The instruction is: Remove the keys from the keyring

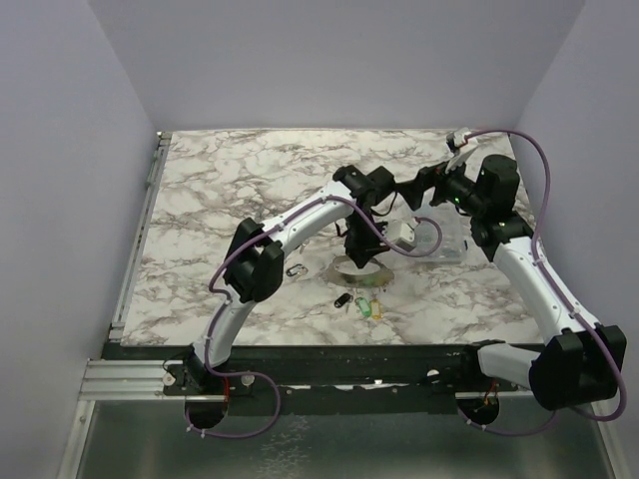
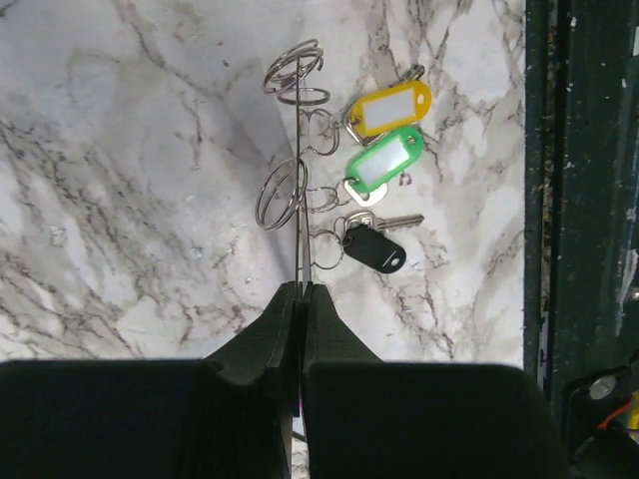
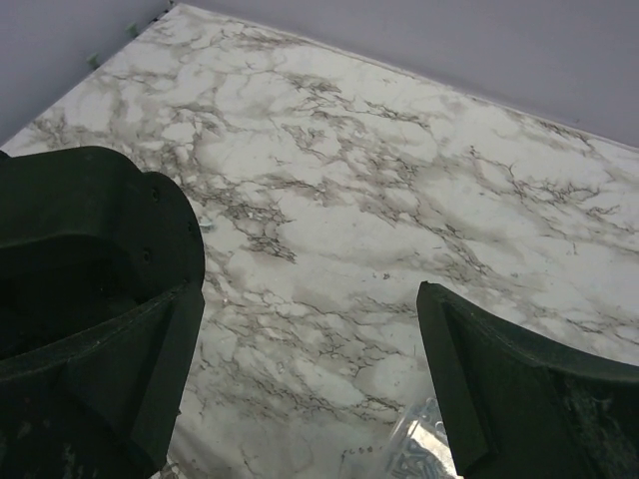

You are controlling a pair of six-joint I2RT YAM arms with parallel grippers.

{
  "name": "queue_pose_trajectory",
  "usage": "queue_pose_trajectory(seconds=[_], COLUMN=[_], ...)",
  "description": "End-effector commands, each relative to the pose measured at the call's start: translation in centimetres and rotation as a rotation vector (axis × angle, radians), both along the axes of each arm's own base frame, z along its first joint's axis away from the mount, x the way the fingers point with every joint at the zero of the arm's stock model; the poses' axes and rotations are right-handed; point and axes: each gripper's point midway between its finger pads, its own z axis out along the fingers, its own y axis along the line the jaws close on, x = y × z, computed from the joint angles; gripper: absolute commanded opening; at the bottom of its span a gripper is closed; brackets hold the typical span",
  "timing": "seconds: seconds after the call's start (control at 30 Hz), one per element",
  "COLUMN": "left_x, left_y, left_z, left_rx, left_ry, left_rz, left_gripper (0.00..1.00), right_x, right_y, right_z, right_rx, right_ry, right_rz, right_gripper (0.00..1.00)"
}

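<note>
My left gripper is shut on the big wire keyring, which shows edge-on as a thin line running away from the fingertips. To its right, on small rings, are the keys: a yellow tag, a green tag and a black fob with a metal key beside it. In the top view the left gripper stands over the keyring, with the keys on the marble just in front. My right gripper is open and holds nothing; it hovers behind the left one.
A clear plastic box lies on the marble table right of the left gripper; its corner shows under the right fingers. A small loose clip lies left of the keyring. The dark front rail is close to the keys.
</note>
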Motion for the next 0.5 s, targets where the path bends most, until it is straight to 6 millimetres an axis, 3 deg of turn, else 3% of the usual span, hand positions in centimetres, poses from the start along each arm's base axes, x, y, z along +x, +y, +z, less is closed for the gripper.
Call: queue_pose_trajectory(seconds=[0.0,0.07,0.27,0.47], left_x=[3.6,4.5,7.9,12.7], left_y=[-0.7,-0.9,-1.3,-1.5], left_z=[-1.0,-1.0,-0.5,2.5], left_rx=[-0.017,-0.024,-0.055,-0.137], left_ry=[-0.132,-0.161,-0.272,-0.434], left_rz=[-0.066,-0.077,-0.060,0.050], left_gripper=[0.00,0.04,0.39,0.46], right_x=[0.4,0.4,0.8,1.2], right_y=[-0.4,-0.4,-0.9,-1.3], right_z=[-1.0,-1.1,-1.5,-1.4], right_rx=[-0.021,-0.021,-0.057,-0.072], right_ry=[0.029,0.032,0.021,0.018], right_rz=[-0.017,-0.017,-0.034,-0.060], right_gripper=[1.00,1.00,1.00,1.00])
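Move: The left hand pinches the keyring, which stands on edge: its middle is about 1 cm back, 2 cm right and 4 cm below the fingertips. On the table behind lie the black key, 8 cm back and 4 left, the green tag, 9 back and level, and the yellow tag, 9 back and 4 right. From the right hand the keyring is about 16 cm back, 9 left and 21 lower. The left fingers open to about half, letting go of the keyring, as the hand slides some 8 cm forward. ##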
